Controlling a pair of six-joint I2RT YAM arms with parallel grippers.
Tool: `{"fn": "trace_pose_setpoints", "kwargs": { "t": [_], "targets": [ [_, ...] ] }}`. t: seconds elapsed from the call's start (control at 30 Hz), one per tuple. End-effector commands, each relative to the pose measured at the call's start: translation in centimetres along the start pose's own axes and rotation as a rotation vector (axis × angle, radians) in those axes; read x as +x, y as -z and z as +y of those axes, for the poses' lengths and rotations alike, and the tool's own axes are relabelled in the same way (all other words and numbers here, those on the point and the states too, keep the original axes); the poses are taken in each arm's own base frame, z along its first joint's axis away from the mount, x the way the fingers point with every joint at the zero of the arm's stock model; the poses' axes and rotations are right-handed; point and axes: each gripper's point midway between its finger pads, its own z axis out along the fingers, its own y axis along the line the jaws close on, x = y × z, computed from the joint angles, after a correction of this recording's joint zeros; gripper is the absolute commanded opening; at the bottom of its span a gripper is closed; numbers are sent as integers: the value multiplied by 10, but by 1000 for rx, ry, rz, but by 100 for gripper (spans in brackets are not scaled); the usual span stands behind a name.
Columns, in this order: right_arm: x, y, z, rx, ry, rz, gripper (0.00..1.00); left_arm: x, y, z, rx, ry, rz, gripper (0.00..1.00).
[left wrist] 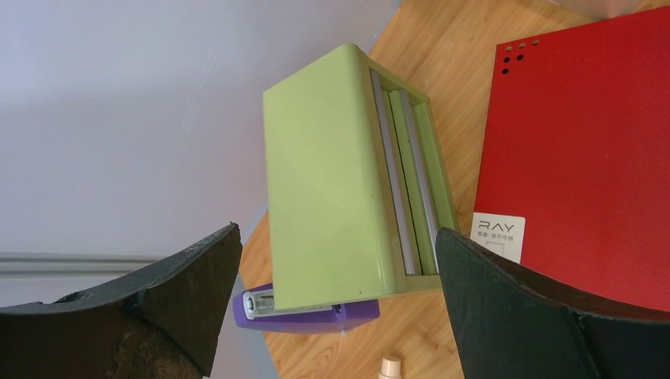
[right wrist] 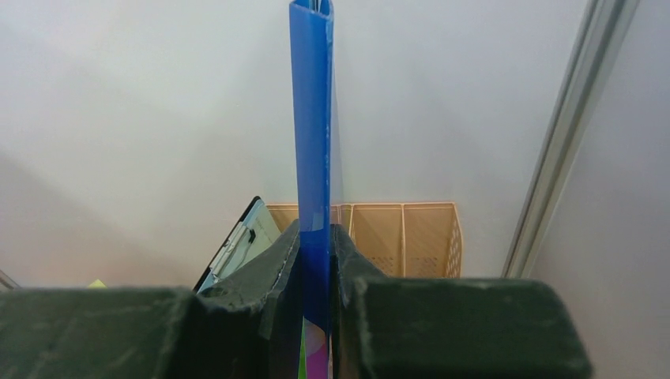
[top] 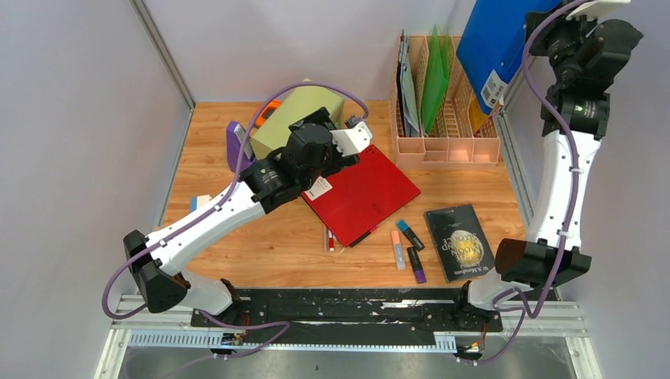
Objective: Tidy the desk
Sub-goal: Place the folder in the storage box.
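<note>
The desk (top: 276, 253) is orange-brown wood. My right gripper (top: 553, 28) (right wrist: 316, 237) is raised high at the back right, shut on the edge of a blue folder (top: 498, 47) (right wrist: 312, 118) that hangs upright above the peach file rack (top: 446, 146) (right wrist: 403, 229). My left gripper (top: 355, 134) (left wrist: 336, 229) stands open with nothing between its fingers. It hovers over the back corner of a red folder (top: 363, 193) (left wrist: 577, 142), beside the olive-green drawer chest (top: 296, 118) (left wrist: 332, 181).
A purple stapler (top: 235, 142) (left wrist: 316, 312) lies left of the chest. A black book (top: 461, 241), three markers (top: 409, 249) and red pens (top: 329, 238) lie near the front. The rack holds a green folder (top: 433, 75) and a clipboard (top: 407, 87) (right wrist: 237, 245).
</note>
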Motion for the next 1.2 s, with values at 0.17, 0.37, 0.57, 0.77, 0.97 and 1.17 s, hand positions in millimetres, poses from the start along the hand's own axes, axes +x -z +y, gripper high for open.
{"fn": "trace_pose_setpoints", "kwargs": {
  "t": [0.17, 0.37, 0.57, 0.77, 0.97, 1.17],
  "targets": [
    [-5, -33, 20, -33, 99, -110, 0, -13, -8, 11, 20, 60, -22, 100],
    [16, -48, 28, -39, 122, -97, 0, -13, -11, 11, 25, 59, -21, 100],
    [44, -63, 27, -31, 80, -79, 0, -13, -17, 8, 28, 54, -16, 100],
    [79, -83, 24, -22, 64, -101, 0, -11, -25, -2, 63, 45, -13, 100],
    [128, -90, 26, -49, 36, -78, 0, -6, -34, -9, 74, 35, 9, 100],
    [180, -82, 28, -70, 10, -33, 0, -3, -40, -16, 85, 31, 22, 100]
  ]
}}
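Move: The right hand holds the blue folder high; the storage box slot just right of the green folder lies about 16 cm ahead, 4 cm left and 42 cm below. From this hand the green folder is some 17 cm ahead, 9 left and 38 below, the yellow book 17 ahead, 4 right and 40 below. From the open left hand, the red folder is about 4 cm ahead, 9 right and 33 below; the slot is 27 ahead, 36 right and 20 below. Keeping its pinch on the upright blue folder, the right hand first reaches forward and a little left over the storage box while sinking gently, then goes over into a steep, faster descent beside the green folder, some 19 cm down and 12 cm forward in all, tipping slightly downward near the end. Meanwhile the left hand, still wide open, sinks about 4 cm towards the red folder, easing slightly forward and right. ##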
